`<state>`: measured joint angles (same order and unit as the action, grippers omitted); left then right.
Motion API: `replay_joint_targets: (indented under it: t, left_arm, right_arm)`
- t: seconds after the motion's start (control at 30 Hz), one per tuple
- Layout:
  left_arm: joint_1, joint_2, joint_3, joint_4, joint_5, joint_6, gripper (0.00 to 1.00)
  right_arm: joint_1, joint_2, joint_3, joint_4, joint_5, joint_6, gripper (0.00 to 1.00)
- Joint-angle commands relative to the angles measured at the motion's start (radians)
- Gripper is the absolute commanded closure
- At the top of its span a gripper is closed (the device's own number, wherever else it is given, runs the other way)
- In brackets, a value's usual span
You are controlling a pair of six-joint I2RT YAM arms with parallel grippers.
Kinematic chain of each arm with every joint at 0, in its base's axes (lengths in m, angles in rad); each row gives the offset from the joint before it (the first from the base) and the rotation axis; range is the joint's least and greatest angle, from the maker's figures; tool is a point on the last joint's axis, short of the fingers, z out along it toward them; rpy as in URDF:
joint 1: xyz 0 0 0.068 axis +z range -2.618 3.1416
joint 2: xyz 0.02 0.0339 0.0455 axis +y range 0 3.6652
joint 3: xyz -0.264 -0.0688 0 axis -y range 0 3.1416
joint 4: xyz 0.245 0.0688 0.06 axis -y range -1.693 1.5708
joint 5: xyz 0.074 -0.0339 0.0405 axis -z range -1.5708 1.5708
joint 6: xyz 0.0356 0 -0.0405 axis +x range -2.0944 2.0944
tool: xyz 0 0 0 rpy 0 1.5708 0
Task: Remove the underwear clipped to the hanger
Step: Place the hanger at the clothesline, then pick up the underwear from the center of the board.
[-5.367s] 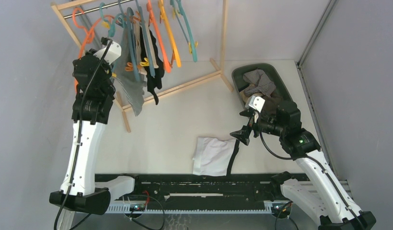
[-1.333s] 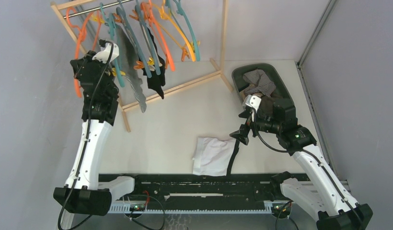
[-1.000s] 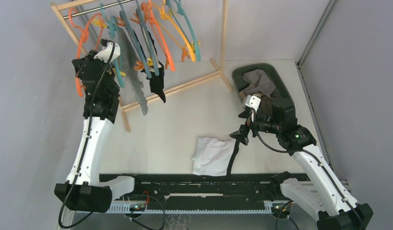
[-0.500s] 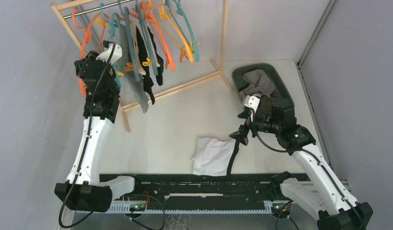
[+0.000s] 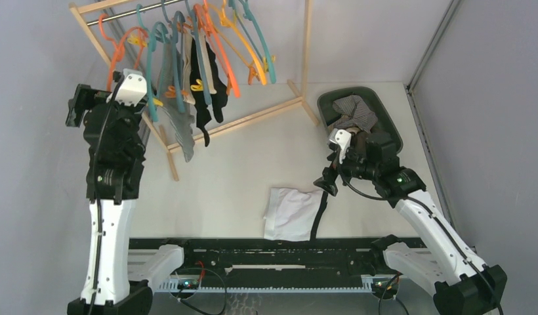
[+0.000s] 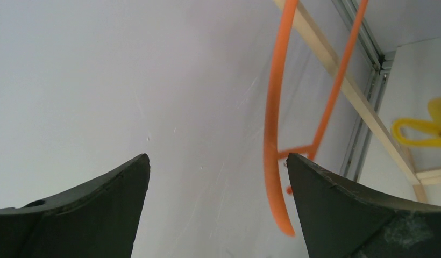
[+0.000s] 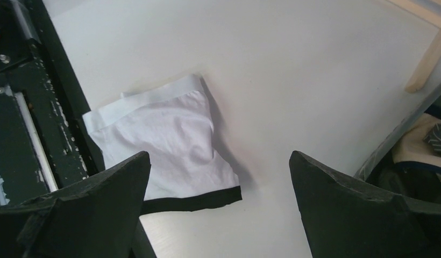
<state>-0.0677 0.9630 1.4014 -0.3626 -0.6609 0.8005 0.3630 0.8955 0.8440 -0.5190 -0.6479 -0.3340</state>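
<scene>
Grey underwear (image 5: pixel 182 125) and black underwear (image 5: pixel 208 88) hang clipped to teal and orange hangers (image 5: pixel 222 56) on the wooden rack (image 5: pixel 306 46). White underwear with black trim (image 5: pixel 291 213) lies flat on the table near the front rail, and it fills the left of the right wrist view (image 7: pixel 170 129). My left gripper (image 5: pixel 75 107) is open and empty, left of the rack and facing the wall. In the left wrist view an orange hanger (image 6: pixel 272 134) hangs near the right finger of my left gripper (image 6: pixel 217 157). My right gripper (image 5: pixel 324 182) (image 7: pixel 218 153) hovers open well above the table, near the white underwear's back right corner.
A dark green basket (image 5: pixel 386 121) at the back right holds a grey-and-white checked cloth (image 5: pixel 355 110). The rack's slanted wooden legs (image 5: pixel 253 119) cross the back of the table. A yellow clip (image 6: pixel 422 129) shows at the left wrist view's right side. The black rail (image 5: pixel 266 252) runs along the near edge.
My left gripper has opened and swung left, away from the hangers, toward the wall. The hanging clothes have swung back and settled. The right arm has barely moved.
</scene>
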Motion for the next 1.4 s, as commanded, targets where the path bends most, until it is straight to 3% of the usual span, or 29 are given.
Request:
replay_joint_targets:
  t: [0.0,0.27,0.43,0.87,1.0,1.2,1.3,1.37]
  left_arm:
    - [0.004,-0.072,0.027,-0.145,0.02,-0.096,0.0]
    - [0.004,-0.197,0.013,-0.381,0.088,-0.279,0.0]
    - [0.004,-0.302,-0.062,-0.5,0.216,-0.405,0.0]
    - [0.077,-0.507,-0.375,-0.551,0.557,-0.506,0.0]
    - [0.127,-0.562,-0.412,-0.549,0.639,-0.517,0.0]
    - [0.175,-0.622,-0.449,-0.537,0.692,-0.514,0.0]
    - [0.181,-0.632,-0.452,-0.532,0.703,-0.509,0.0]
    - [0.18,-0.641,-0.46,-0.524,0.709,-0.506,0.0]
  right_arm:
    - [0.042,0.037,0.006,-0.022,0.123,-0.056,0.0]
    - [0.153,0.153,-0.022,-0.1,0.282,-0.19,0.01]
    - [0.212,0.261,-0.024,-0.094,0.346,-0.209,0.01]
    - [0.436,0.557,-0.025,-0.075,0.463,-0.243,0.09]
    - [0.479,0.592,-0.024,-0.078,0.477,-0.247,0.24]
    - [0.474,0.518,-0.016,-0.106,0.457,-0.249,0.65]
    - [0.444,0.417,-0.003,-0.127,0.423,-0.239,0.91]
    - [0.4,0.34,0.006,-0.134,0.398,-0.229,1.0]
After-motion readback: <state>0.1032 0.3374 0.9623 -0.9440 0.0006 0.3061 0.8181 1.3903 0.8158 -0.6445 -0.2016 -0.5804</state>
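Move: The white underwear lies with its middle about 6 cm back and 10 cm to the left of the right gripper, some 21 cm below; its black edge is the side nearest that hand. The laundry bin is roughly 24 cm ahead and 11 cm to the right. From the left gripper, the orange hanger's middle is about 14 cm ahead and 5 cm right, roughly level, while the underwear is some 49 cm right, 12 cm back and 46 cm below. Drop the right gripper almost 20 cm onto the underwear's black-edged side, easing back about 5 cm low down and tipping the fingers to point steeply downward; pinch the cloth, then start to lift. Meanwhile draw the open, empty left gripper back from the orange hanger, then sink it some 20 cm and to the right, rolling and turning it clockwise. ##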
